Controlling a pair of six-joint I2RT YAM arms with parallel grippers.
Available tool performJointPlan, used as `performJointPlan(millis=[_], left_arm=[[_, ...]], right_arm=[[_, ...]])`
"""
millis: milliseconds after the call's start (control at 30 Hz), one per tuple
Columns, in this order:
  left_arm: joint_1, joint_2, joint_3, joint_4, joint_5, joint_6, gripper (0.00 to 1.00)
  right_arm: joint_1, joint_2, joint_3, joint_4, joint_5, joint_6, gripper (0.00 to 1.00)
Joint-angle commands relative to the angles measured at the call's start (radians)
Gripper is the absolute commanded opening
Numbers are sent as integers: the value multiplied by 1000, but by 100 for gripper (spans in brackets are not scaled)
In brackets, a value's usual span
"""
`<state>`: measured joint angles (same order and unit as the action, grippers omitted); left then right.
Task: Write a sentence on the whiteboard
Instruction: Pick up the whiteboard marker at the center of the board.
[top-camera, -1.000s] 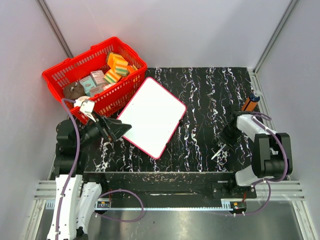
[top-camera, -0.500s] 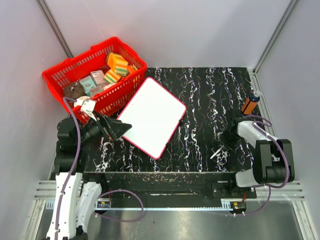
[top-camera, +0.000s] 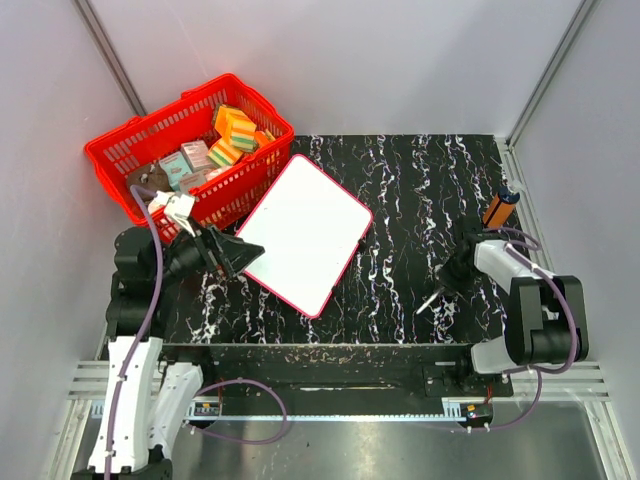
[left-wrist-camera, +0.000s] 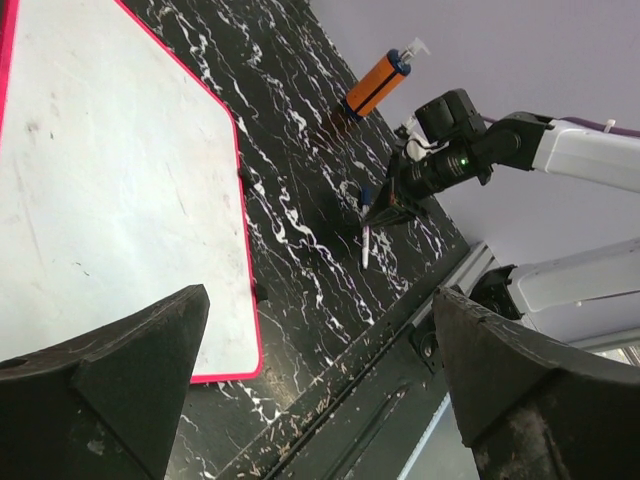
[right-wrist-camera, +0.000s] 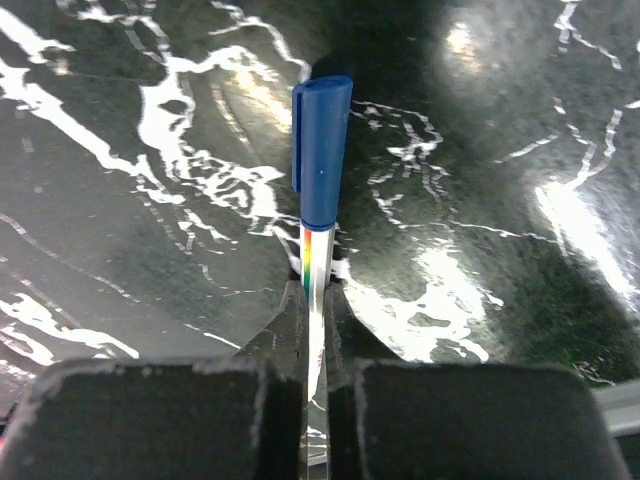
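The whiteboard (top-camera: 305, 232) (left-wrist-camera: 110, 200) lies flat and tilted on the black marble table, its face blank; no sentence is in view on it. My left gripper (top-camera: 240, 255) (left-wrist-camera: 318, 305) stands open at the board's near-left edge, with nothing between its fingers. My right gripper (top-camera: 447, 282) (right-wrist-camera: 316, 300) (left-wrist-camera: 395, 205) is low on the right side of the table, far from the board. Its jaws are shut on a white marker with a blue cap (right-wrist-camera: 320, 150) (top-camera: 430, 300) (left-wrist-camera: 366, 245). The capped end sticks out past the fingertips, down by the table.
A red basket (top-camera: 120, 150) with sponges and small boxes stands at the back left, against the board's far corner. An orange pump bottle (top-camera: 500, 207) (left-wrist-camera: 378, 85) stands at the right edge behind my right arm. Grey walls close in on both sides.
My right gripper has closed from half open onto the marker and shifted slightly toward the near edge. The left gripper stays open and has barely moved.
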<state>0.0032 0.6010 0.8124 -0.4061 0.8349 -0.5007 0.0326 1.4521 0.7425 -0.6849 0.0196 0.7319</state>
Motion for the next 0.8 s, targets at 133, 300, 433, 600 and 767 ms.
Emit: performJointPlan(millis=[133, 300, 433, 600, 767], left_arm=[[-90, 69, 117, -48, 46, 53, 96], [-279, 172, 188, -46, -86, 47, 95], [-558, 302, 255, 1, -195, 16, 95], [-782, 494, 336, 124, -287, -15, 95], [-908, 741, 465, 246, -273, -39, 95]], right_arm=[[9, -260, 37, 56, -66, -61, 0], [13, -423, 133, 1, -113, -98, 0], [23, -527, 173, 22, -242, -89, 0], [29, -650, 202, 94, -366, -46, 0], [30, -739, 218, 153, -472, -13, 0]])
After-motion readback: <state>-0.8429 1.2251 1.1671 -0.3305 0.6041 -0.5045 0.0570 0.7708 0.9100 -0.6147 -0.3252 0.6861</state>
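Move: The marker lies on the table already pinched in the right fingers; from that hand the whiteboard's middle is some 33 cm to the left and 13 cm farther out at table level, and the orange bottle stands about 12 cm to the right and 16 cm ahead. From the raised left hand the marker is about 41 cm to the right, nearly level fore and aft, and 29 cm below, while the whiteboard's middle is about 15 cm ahead, 10 cm right and 30 cm below. The marker, kept pinched by its barrel, is lifted off the table by the right hand, about 25 cm up and drifting left after an early forward bulge that is mostly taken back; the wrist tips its down-pointing fingers up towards the front by about 50 degrees. Meanwhile the empty left hand sweeps right and a little back over the whiteboard towards the marker, speeding up and turning clockwise, its fingers staying wide open. ##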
